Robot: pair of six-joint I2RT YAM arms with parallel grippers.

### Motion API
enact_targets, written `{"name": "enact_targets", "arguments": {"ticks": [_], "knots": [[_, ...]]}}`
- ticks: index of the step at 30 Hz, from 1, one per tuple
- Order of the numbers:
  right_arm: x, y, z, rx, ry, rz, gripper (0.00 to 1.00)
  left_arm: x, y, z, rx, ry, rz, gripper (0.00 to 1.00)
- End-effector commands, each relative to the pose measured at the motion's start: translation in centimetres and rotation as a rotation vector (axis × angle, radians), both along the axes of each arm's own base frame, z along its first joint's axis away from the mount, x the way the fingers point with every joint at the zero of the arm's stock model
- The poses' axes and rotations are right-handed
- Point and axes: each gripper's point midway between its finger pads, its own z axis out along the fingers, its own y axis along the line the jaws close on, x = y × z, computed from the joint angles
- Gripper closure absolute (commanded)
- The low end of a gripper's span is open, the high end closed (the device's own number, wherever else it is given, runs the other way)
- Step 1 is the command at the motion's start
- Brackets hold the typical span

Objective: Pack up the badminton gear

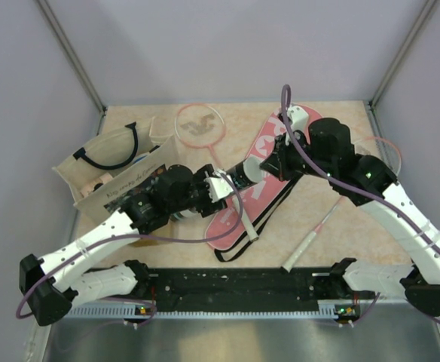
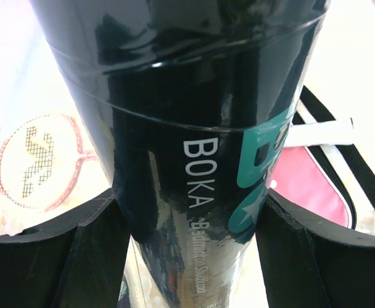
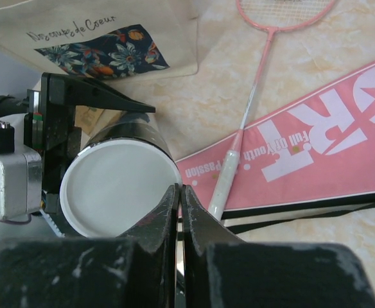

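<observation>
My left gripper is shut on the black tube with teal lettering and holds it above the table, its white cap facing the right arm. The right gripper is shut with nothing in it, its tips at the cap's rim. The pink "SPORT" cover lies flat under both grippers, with its black strap trailing toward the near edge. One pink-rimmed racket lies with its handle on the cover. A second racket lies at the right, its head partly hidden by the right arm.
A beige tote bag with black handles and a flower print stands open at the left, close behind the left gripper. Metal frame posts rise at the far corners. The black base rail runs along the near edge.
</observation>
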Motion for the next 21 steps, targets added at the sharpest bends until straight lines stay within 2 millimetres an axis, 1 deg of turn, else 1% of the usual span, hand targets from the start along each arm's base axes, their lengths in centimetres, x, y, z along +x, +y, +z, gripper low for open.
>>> {"name": "enact_targets", "arguments": {"ticks": [1,4,6,9,12,17,19,21], "knots": [[-0.6,-0.3,0.3,-0.031,0.002,0.011,0.9,1.0,-1.1,4.8,-0.092,-0.111,-0.017,0.83],[-0.8,-0.2,0.8,-0.005,0.014,0.001,0.69,0.9,-1.3,4.8,-0.097,-0.106,-0.022,0.83],[-0.7,-0.3,1.0,0.009,0.015,-0.014,0.61,0.8,-1.3,4.7,-0.1,-0.1,-0.03,0.83],[-0.8,-0.3,1.4,0.037,0.011,-0.023,0.6,0.8,-1.3,4.5,-0.097,-0.096,-0.029,0.83],[-0.9,0.0,1.7,0.062,0.015,-0.021,0.56,0.8,-1.4,4.2,-0.092,-0.089,-0.029,0.83],[-0.9,0.5,2.5,0.134,-0.009,-0.015,0.52,0.8,-1.6,4.3,-0.096,-0.082,-0.034,0.83],[-1.2,0.9,2.2,0.153,0.005,0.0,0.51,0.8,-1.9,4.5,-0.102,-0.084,-0.043,0.83],[-1.2,1.2,1.5,0.154,0.03,0.007,0.5,0.8,-2.1,4.8,-0.111,-0.083,-0.051,0.84]]}}
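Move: The white lid on the raised end of the tube is about 4 cm to the right hand's left and 1 cm nearer the base, a centimetre lower, with the shut fingertips at its rim. The racket grip lies roughly 10 cm ahead of that hand, 13 cm left and 30 cm down; the pink cover's middle is some 25 cm ahead, 4 cm left, 31 cm down. From the left hand, gripping the tube, the lid is about 4 cm ahead, 10 cm right and 12 cm above. The right hand spreads its shut fingers to about half open right at the lid's rim, staying within about a centimetre of its place: it dips slightly, then comes back up about 1 cm, tilting some 5 degrees, so that one fingertip ends over the lid's face and the other outside its rim. The left hand keeps its grip on the tube and holds the lid end up towards the right hand without moving. ##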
